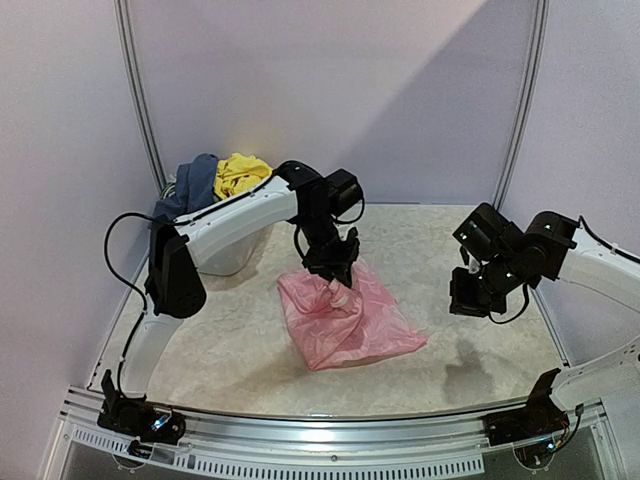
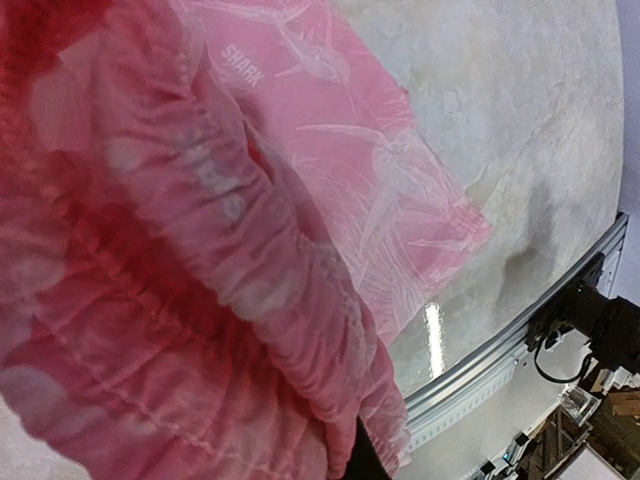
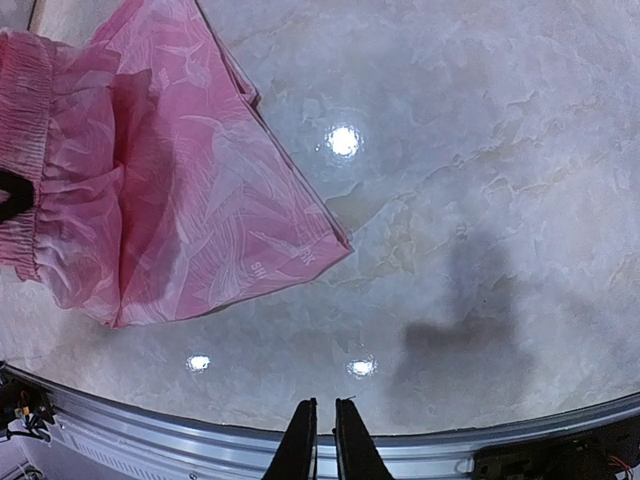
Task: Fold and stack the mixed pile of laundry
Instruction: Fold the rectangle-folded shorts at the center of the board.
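Observation:
A pale pink patterned garment point(image 1: 345, 322) lies crumpled on the table's middle, with its gathered waistband lifted. My left gripper point(image 1: 337, 281) is shut on that waistband from above. In the left wrist view the pink cloth point(image 2: 200, 250) fills most of the picture and hides the fingers. More of the laundry pile sits at the back left: a yellow piece point(image 1: 240, 172) and a blue-grey piece point(image 1: 195, 182). My right gripper point(image 3: 322, 440) hangs over bare table to the right of the pink garment point(image 3: 190, 190), its fingers almost together and holding nothing.
A white tub point(image 1: 236, 262) holding the yellow and blue-grey pieces stands at the back left, partly behind the left arm. A metal rail point(image 1: 330, 435) runs along the table's near edge. White walls close in the back and sides.

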`<state>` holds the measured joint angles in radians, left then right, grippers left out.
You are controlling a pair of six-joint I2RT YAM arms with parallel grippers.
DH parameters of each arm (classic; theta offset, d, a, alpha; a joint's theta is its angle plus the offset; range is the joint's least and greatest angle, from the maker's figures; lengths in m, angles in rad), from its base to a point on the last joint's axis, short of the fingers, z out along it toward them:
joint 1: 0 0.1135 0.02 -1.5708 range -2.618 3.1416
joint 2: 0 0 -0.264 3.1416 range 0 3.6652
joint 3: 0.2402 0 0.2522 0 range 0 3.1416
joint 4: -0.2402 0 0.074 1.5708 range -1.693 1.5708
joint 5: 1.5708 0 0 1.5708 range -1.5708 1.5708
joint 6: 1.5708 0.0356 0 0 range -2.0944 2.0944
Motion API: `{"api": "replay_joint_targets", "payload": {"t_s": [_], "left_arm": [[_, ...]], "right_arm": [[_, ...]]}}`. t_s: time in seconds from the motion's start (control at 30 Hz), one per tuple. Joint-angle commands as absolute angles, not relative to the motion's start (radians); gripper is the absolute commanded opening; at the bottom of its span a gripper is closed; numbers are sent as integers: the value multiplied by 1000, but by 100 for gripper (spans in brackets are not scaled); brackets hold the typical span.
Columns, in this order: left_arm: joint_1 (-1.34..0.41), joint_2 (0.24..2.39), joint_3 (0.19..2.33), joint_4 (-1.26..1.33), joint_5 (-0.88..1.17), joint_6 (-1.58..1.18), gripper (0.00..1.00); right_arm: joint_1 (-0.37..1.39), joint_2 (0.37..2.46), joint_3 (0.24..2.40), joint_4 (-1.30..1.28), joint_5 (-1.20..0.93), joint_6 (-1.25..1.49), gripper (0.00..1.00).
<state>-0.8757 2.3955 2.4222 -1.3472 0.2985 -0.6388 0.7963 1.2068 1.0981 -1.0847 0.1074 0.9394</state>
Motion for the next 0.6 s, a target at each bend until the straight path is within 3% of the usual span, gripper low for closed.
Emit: {"api": "replay_joint_targets", "payload": {"t_s": [0.0, 0.17, 0.3, 0.33, 0.53, 0.57], "left_arm": [[-894, 2433, 2450, -1307, 355, -683, 2], [-903, 2467, 2449, -1247, 384, -722, 7], [-907, 2493, 2438, -1158, 435, -798, 22], [-907, 2495, 2428, -1110, 457, -831, 28], [-923, 2495, 2417, -854, 576, -969, 96], [-923, 2489, 2421, -838, 579, -975, 99]], "right_arm": [[795, 1186, 1090, -1104, 135, 961, 8], [796, 1187, 1091, -1105, 126, 949, 8], [796, 1190, 1092, -1102, 120, 935, 8], [796, 1190, 1092, -1100, 120, 932, 8], [795, 1220, 1133, -1084, 126, 905, 8], [795, 1223, 1145, -1081, 130, 903, 8]]}}
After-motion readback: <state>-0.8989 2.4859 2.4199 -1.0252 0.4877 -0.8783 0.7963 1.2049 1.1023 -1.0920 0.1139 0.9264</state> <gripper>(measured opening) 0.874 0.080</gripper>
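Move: The right-hand edge of the laid-out part of the shorts, where the gathered waistband is being taken, lies about 11 cm to the right of the left hand, some 2 cm farther out and about 10 cm below. The laundry basket stands around 28 cm to that hand's left and 17 cm farther out. Counted from the idle right hand, that same edge is roughly 14 cm left, 10 cm ahead and 15 cm down. The shorts' waistband, still pinched in the left gripper, is carried right over the laid-out cloth while sinking some 2.5 cm. Midway the fingers open wide and let go, and the left hand sweeps on faster to the right, about 8 cm in all, tilting its fingertips some 15 degrees rightward and starting to rise. ##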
